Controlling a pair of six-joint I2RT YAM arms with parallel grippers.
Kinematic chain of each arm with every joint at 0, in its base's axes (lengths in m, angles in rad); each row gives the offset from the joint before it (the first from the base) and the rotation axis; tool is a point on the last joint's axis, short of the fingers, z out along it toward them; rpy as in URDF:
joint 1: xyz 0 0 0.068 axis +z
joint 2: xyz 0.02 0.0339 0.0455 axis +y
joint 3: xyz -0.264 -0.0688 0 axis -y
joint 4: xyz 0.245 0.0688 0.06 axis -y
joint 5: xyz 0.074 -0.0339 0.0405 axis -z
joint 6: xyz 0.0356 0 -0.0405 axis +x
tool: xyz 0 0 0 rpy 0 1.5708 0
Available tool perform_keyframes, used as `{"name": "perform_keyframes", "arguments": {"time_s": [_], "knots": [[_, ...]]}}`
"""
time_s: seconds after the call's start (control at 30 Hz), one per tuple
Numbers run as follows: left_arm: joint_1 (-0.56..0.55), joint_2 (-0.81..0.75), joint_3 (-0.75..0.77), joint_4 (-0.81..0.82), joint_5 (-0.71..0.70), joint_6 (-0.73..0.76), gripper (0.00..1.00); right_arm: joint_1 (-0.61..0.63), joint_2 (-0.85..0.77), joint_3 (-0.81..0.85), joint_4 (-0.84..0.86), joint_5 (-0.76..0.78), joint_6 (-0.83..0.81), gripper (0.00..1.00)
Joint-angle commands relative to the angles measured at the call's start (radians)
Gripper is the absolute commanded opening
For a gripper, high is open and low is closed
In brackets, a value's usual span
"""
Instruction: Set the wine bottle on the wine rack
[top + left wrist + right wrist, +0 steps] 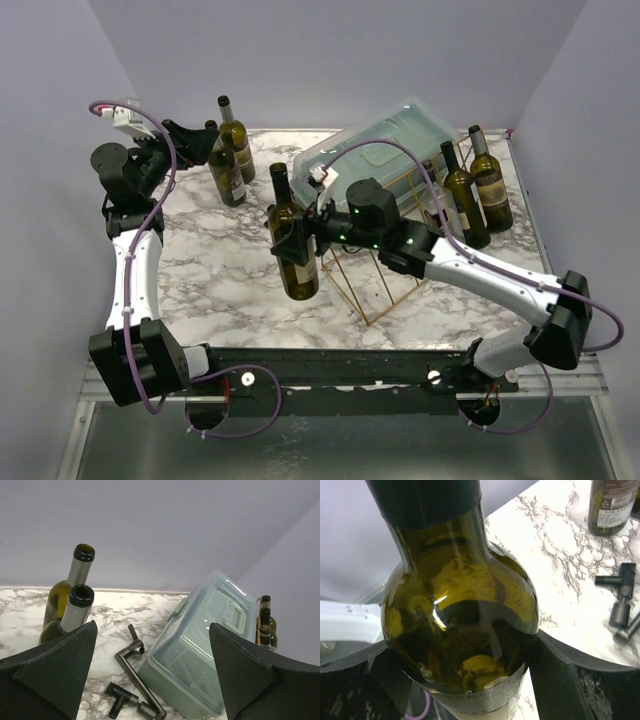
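My right gripper [300,240] is shut on a dark green wine bottle [293,245] and holds it roughly upright above the marble table, just left of the wine rack [385,285]. The rack is a thin gold wire frame running back toward the right. In the right wrist view the bottle's shoulder [465,605] fills the frame between both fingers of that gripper [462,675]. My left gripper [200,140] hovers open at the back left, beside two standing bottles [232,150]. Nothing lies between the left gripper's fingers [152,645].
A translucent bluish lidded box [385,150] lies at the back, over the rack's far end. Three more bottles [470,190] stand at the back right. Dark metal T-shaped tools [132,672] lie on the marble table [215,270] in front of the box [205,645].
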Motion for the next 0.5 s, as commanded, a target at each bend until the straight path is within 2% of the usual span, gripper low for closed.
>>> {"name": "perform_keyframes", "arguments": {"time_s": [0.0,0.23,0.47], "knots": [[-0.003,0.021,-0.005,0.019,-0.021,-0.033,0.95,0.003,-0.157,-0.038,-0.067,0.037,-0.015,0.01],[-0.063,0.033,-0.008,0.019,-0.013,-0.013,0.95,0.004,-0.371,-0.122,-0.240,0.328,-0.102,0.01],[-0.154,0.004,-0.016,-0.015,-0.041,0.059,0.96,0.004,-0.454,-0.124,-0.388,0.535,-0.116,0.01]]}}
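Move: The wine bottle is already upright in the right hand; the free part of the wine rack lies about 26 cm to its right, 14 cm ahead and 13 cm below. The white-label bottle is about 36 cm right and 19 cm ahead; the plastic box is some 19 cm right and 29 cm ahead. For the empty left hand, the nearer standing bottle is roughly 10 cm ahead, 2 cm left and 23 cm below, the farther one 18 cm straight ahead. The held bottle is carried right towards the rack, about 13 cm and nearly level, easing barely up, while the right wrist swings some 20 degrees, mostly clockwise, and the fingers keep their grip on its body. Meanwhile the left hand, fingers still wide open and empty, dips a little and then slides about 4 cm right, turning slightly clockwise. ##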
